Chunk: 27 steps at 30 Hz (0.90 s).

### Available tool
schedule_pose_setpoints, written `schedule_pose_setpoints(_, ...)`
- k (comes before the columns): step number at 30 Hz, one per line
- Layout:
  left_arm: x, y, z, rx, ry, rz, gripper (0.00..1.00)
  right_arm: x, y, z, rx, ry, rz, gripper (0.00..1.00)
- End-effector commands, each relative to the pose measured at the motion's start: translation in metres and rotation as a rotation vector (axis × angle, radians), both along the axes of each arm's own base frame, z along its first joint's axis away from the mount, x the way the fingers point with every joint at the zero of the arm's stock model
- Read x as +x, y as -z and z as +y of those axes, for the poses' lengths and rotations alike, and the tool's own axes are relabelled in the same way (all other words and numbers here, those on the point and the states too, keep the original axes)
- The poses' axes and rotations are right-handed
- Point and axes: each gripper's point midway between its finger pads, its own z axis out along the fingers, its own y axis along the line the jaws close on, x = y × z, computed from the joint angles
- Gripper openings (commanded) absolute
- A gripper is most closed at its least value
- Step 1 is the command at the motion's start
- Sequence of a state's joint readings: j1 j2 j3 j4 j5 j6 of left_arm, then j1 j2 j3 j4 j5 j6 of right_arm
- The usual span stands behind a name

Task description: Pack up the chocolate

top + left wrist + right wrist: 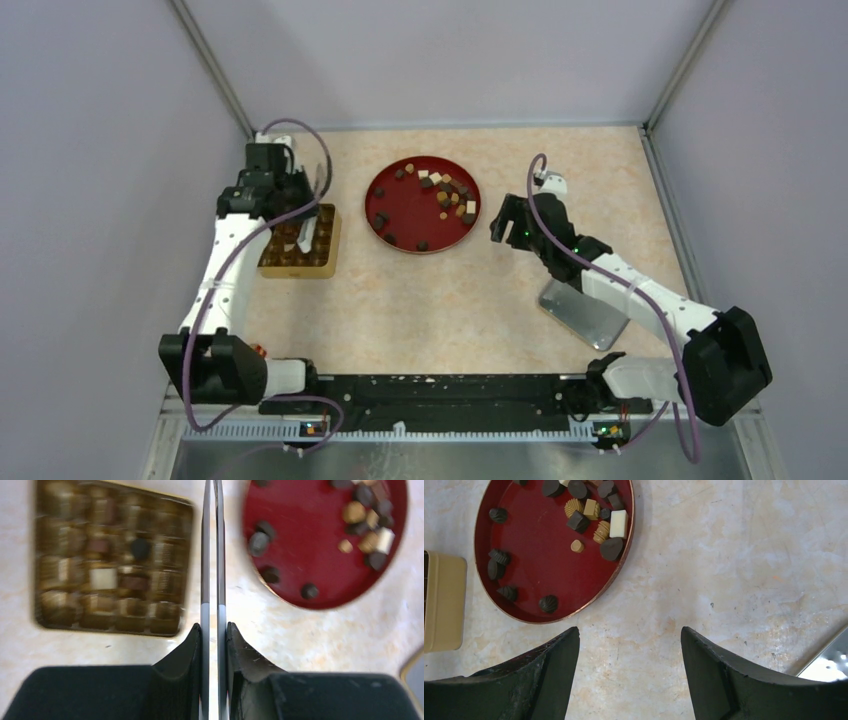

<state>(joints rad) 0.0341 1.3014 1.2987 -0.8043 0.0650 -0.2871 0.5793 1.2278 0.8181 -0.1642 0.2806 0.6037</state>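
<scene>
The chocolate (445,190) lies as several small dark, tan and white pieces on a round red plate (405,215); it also shows in the left wrist view (367,520) and the right wrist view (594,515). A gold compartment tray (300,243) holds a few pieces, among them a white one (103,578). My left gripper (300,190) hovers above the tray's far right corner, shut on metal tweezers (212,555) whose tips run out of the left wrist view. My right gripper (629,632) is open and empty, just right of the plate.
A silvery tin lid (583,312) lies on the table at the right, under my right forearm; its corner shows in the right wrist view (831,662). Grey walls close in the left, right and far sides.
</scene>
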Motion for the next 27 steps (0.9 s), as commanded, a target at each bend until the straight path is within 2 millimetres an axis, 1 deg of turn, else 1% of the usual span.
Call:
schedule_pose_setpoints(1,0.014,-0.013,-0.079,-0.026,0.246,-0.056,0.12,0.003,-0.017,-0.007,0.023,0.03,-0.051,0.73)
schedule_pose_setpoints(3,0.015,-0.006,-0.106,-0.027,0.309,-0.039,0.16,0.002,-0.018,-0.009,0.019,0.036,-0.053,0.72)
schedule_pose_setpoints(8,0.017,0.01,-0.159,-0.033,0.448,-0.027,0.22,-0.001,-0.02,-0.015,0.004,0.05,-0.06,0.73)
schedule_pose_setpoints(10,0.015,0.018,-0.178,-0.031,0.515,-0.01,0.25,-0.001,-0.02,-0.017,0.0,0.055,-0.058,0.73)
schedule_pose_setpoints(12,0.013,0.027,-0.191,-0.011,0.551,0.016,0.27,-0.003,-0.018,-0.017,0.0,0.057,-0.051,0.73)
schedule_pose_setpoints(15,0.013,0.038,-0.202,0.019,0.583,0.04,0.32,-0.004,-0.016,-0.018,-0.003,0.06,-0.045,0.73)
schedule_pose_setpoints(18,0.012,0.046,-0.21,0.039,0.606,0.06,0.35,-0.004,-0.017,-0.02,-0.006,0.064,-0.049,0.73)
schedule_pose_setpoints(23,0.015,0.055,-0.213,0.062,0.617,0.08,0.42,-0.004,-0.019,-0.021,-0.014,0.066,-0.056,0.73)
schedule_pose_setpoints(27,0.015,0.062,-0.217,0.068,0.623,0.097,0.45,-0.003,-0.018,-0.021,-0.018,0.064,-0.052,0.73)
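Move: The left hand, holding metal tongs high over the right edge of the gold box, has the middle of the red tray about 21 cm to its right, 11 cm ahead and 20 cm below. On the tray, the small caramel piece lies about 26 cm right and 8 cm ahead, and the near dark chocolate 21 cm right and level with it. The box's middle is about 9 cm left and 1 cm ahead. For the right hand, the tray is some 20 cm left, 12 cm ahead. Carrying the tongs, the left hand sweeps about 20 cm to its right, away from the gold box to the red tray, nearly level and fastest at first, then sinking some 8 cm in all as it slows. On the way the wrist swings clockwise about 35 degrees and tips slightly further down, so the tongs reach forward and right across the tray, and from partway through the fingers ease open with the tongs' arms spreading between them, still held. ##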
